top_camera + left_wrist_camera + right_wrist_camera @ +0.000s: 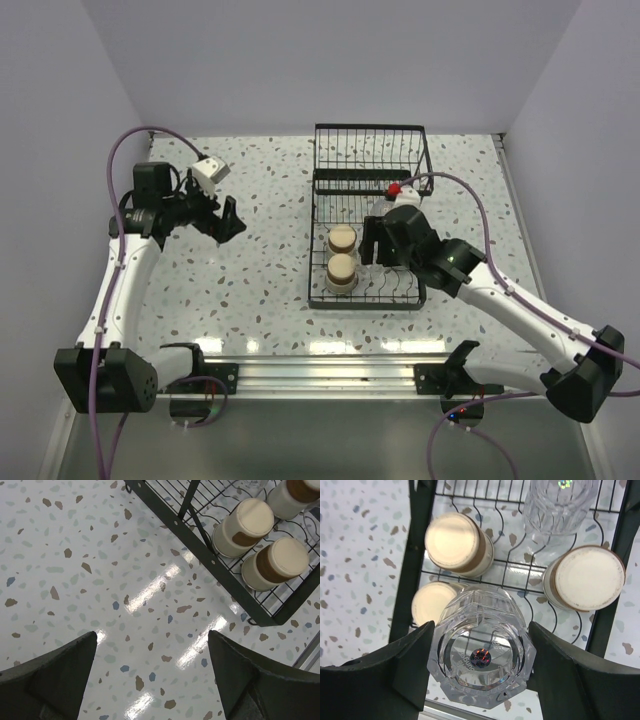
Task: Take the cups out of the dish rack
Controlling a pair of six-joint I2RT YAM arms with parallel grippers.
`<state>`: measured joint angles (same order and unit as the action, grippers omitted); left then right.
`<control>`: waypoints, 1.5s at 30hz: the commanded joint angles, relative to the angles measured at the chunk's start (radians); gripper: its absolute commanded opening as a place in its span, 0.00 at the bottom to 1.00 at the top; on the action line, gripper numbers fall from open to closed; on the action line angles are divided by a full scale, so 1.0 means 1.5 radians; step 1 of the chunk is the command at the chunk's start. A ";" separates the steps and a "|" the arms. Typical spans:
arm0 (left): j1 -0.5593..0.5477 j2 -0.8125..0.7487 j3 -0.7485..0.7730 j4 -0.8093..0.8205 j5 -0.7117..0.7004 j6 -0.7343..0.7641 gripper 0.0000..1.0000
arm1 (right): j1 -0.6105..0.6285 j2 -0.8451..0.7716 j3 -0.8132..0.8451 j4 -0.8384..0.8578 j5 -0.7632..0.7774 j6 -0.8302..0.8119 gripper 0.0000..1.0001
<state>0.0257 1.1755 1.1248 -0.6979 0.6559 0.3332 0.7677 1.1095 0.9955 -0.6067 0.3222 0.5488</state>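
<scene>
The black wire dish rack (318,250) stands at the table's middle. Two brown cups (342,239) (342,268) sit upside down at its left side. My right gripper (385,245) is above the rack and shut on a clear cup (482,650), base towards the camera, one finger against each side. Below it in the rack (415,555) are three inverted brown cups (455,542) (587,577) (432,602) and a second clear cup (557,502). My left gripper (225,220) (152,640) hangs open and empty over bare table, left of the rack corner (225,580).
The rack's taller basket section (368,150) is at its far end. White walls close the table on three sides. A metal rail (320,372) with both arm bases runs along the near edge. Speckled tabletop (260,290) lies left of the rack.
</scene>
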 commanded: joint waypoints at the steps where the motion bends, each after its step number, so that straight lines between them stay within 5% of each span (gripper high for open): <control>1: 0.002 -0.014 0.042 -0.003 0.064 -0.002 0.95 | 0.004 -0.031 0.062 0.055 0.009 0.010 0.00; 8: 0.002 -0.019 0.027 0.056 0.260 -0.060 0.82 | 0.005 -0.046 0.066 0.226 -0.101 0.033 0.00; 14: -0.006 -0.040 0.012 0.210 0.401 -0.260 0.82 | 0.011 -0.031 0.049 0.474 -0.186 0.087 0.00; 21: -0.044 -0.056 0.014 0.377 0.407 -0.470 0.87 | 0.048 0.062 0.083 0.670 -0.199 0.113 0.00; 29: -0.055 -0.067 -0.016 0.541 0.400 -0.595 0.77 | 0.078 0.118 0.124 0.722 -0.213 0.117 0.00; 35: -0.060 -0.067 -0.035 0.609 0.404 -0.661 0.55 | 0.083 0.134 0.113 0.768 -0.213 0.129 0.00; 41: -0.059 -0.067 -0.025 0.707 0.411 -0.758 0.06 | 0.082 0.170 0.103 0.776 -0.250 0.150 0.00; 43: -0.058 -0.066 -0.012 0.676 0.412 -0.742 0.00 | 0.082 0.173 0.094 0.764 -0.246 0.147 0.00; 44: -0.058 -0.069 -0.004 0.645 0.406 -0.687 0.00 | 0.082 0.169 0.091 0.740 -0.240 0.133 0.11; 45: -0.055 -0.068 0.018 0.534 0.399 -0.639 0.00 | 0.082 0.165 0.089 0.722 -0.233 0.124 0.52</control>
<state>-0.0570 1.0824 1.0851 0.2279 1.3247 -0.7399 0.8749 1.3499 1.1236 0.5133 -0.0467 0.7815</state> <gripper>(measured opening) 0.075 0.724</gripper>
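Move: The clear cup is already in the right hand's grip, so from the open left hand it lies about 32 cm to the right, 3 cm back and 5 cm lower. The left gripper is some 33 cm left, 5 cm ahead and 3 cm above the right hand. Roughly 13 cm below the right hand, the near cream mug stands 7 cm left and level with it, the far one 7 cm left and 8 cm ahead, the right-hand one 9 cm right and 7 cm ahead. The clear cup, still gripped near its base, goes up about 22 cm and left 18 cm in the right hand, over the rack's left side, swinging until its mouth faces the left gripper. Left hand rises some 17 cm, moving right and back as its fingers swing up to point level to the right, then shuts from wide open, pinching the cup's wall at the rim. ##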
